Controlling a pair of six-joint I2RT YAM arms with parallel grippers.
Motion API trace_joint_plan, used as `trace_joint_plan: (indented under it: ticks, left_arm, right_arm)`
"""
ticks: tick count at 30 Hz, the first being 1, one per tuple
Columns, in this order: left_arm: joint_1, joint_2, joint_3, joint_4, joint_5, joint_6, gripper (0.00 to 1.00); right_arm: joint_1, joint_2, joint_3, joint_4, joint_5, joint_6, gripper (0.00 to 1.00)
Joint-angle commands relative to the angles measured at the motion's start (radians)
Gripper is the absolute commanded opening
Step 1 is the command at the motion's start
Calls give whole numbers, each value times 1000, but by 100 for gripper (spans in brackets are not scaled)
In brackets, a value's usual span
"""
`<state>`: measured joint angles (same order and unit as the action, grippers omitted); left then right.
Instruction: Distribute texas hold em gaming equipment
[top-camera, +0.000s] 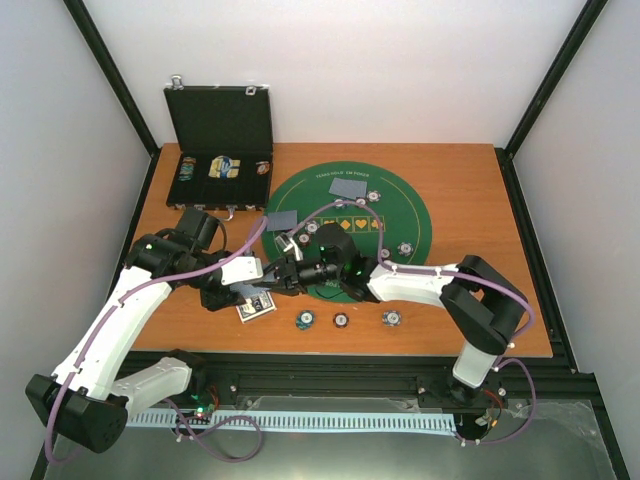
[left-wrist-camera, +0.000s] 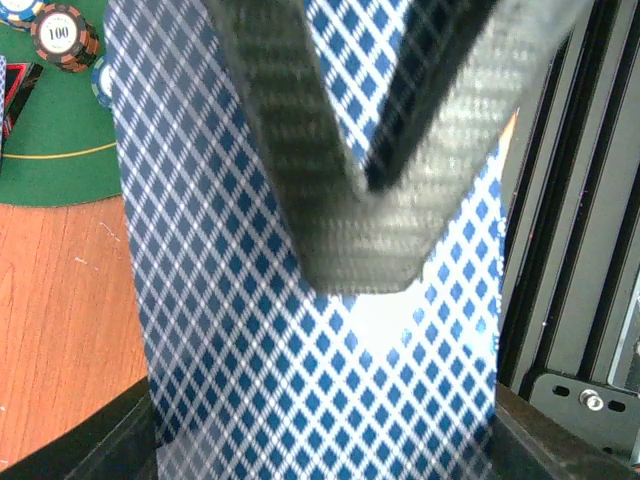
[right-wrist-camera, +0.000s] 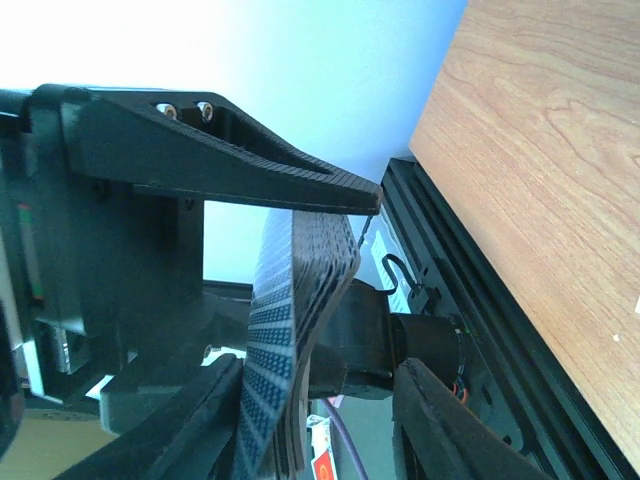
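Note:
My left gripper (top-camera: 250, 295) is shut on a deck of blue-diamond-backed playing cards (top-camera: 257, 306) near the table's front edge. In the left wrist view the deck (left-wrist-camera: 300, 330) fills the frame, and the right arm's dark woven fingers (left-wrist-camera: 350, 200) press on the top card. My right gripper (top-camera: 285, 272) stands open around the deck's end. In the right wrist view the cards (right-wrist-camera: 290, 330) show edge-on, close to one finger (right-wrist-camera: 195, 420) and apart from the other finger (right-wrist-camera: 450, 430). Single cards (top-camera: 348, 187) (top-camera: 283, 220) and striped chips (top-camera: 372, 197) lie on the green mat (top-camera: 400, 215).
Three chips (top-camera: 304, 320) (top-camera: 341, 320) (top-camera: 392, 318) sit on the wood in front of the mat. An open black case (top-camera: 220, 130) stands at the back left. A chip marked 100 (left-wrist-camera: 60, 35) lies on the green mat (left-wrist-camera: 50, 140). The black frame rail (right-wrist-camera: 470, 260) runs along the table edge.

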<state>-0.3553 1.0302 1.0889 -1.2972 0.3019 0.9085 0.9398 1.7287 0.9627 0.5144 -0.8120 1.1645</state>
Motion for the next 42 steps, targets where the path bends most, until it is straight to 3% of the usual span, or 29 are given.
trace_joint_plan:
  ticks: [1, 7, 15, 23, 27, 30, 34, 38, 42]
  left_arm:
    - [1, -18, 43, -12, 16, 0, 15]
    - [1, -16, 36, -8, 15, 0, 15]
    - [1, -19, 33, -10, 8, 6, 15]
    - [1, -29, 16, -11, -7, 13, 15]
    - [1, -28, 16, -15, -7, 12, 15]
    - [1, -27, 17, -16, -6, 8, 15]
    - [1, -26, 18, -15, 1, -1, 15]
    - [1, -23, 26, -18, 4, -9, 15]
    - [1, -26, 29, -20, 5, -12, 15]
  right_arm:
    - [-35, -12, -45, -122, 45, -30, 38]
    - [-35, -39, -24, -148, 53, -36, 20]
    - [-83, -78, -23, -221, 48, -82, 5]
    - [-193, -162, -17, -365, 25, -176, 3]
    - [-280, -159, 105, -639, 51, -368, 3]
    - [-305, -108, 292, -946, 217, -620, 5]
    - [-305, 12, 511, -1195, 590, -849, 3]
    - [-280, 126, 639, -1264, 923, -1000, 3]
    - [-214, 221, 679, -1226, 1246, -1180, 3]
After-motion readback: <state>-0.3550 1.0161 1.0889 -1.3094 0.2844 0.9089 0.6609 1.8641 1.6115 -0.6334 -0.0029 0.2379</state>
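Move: The deck the right hand is picking from lies about 3 cm to its left at its own height, held by the left hand, whose hand point has the deck some 2 cm below it. On the table about 18 cm below the right hand, the card box lies 6 cm left and 1 cm ahead, the near blue chips 16 cm ahead and 4 cm right, and the left dealt card about 26 cm straight ahead. Right fingers pinch the top card, pull it off the deck and swing about 25 cm forward-right, tipping down. ##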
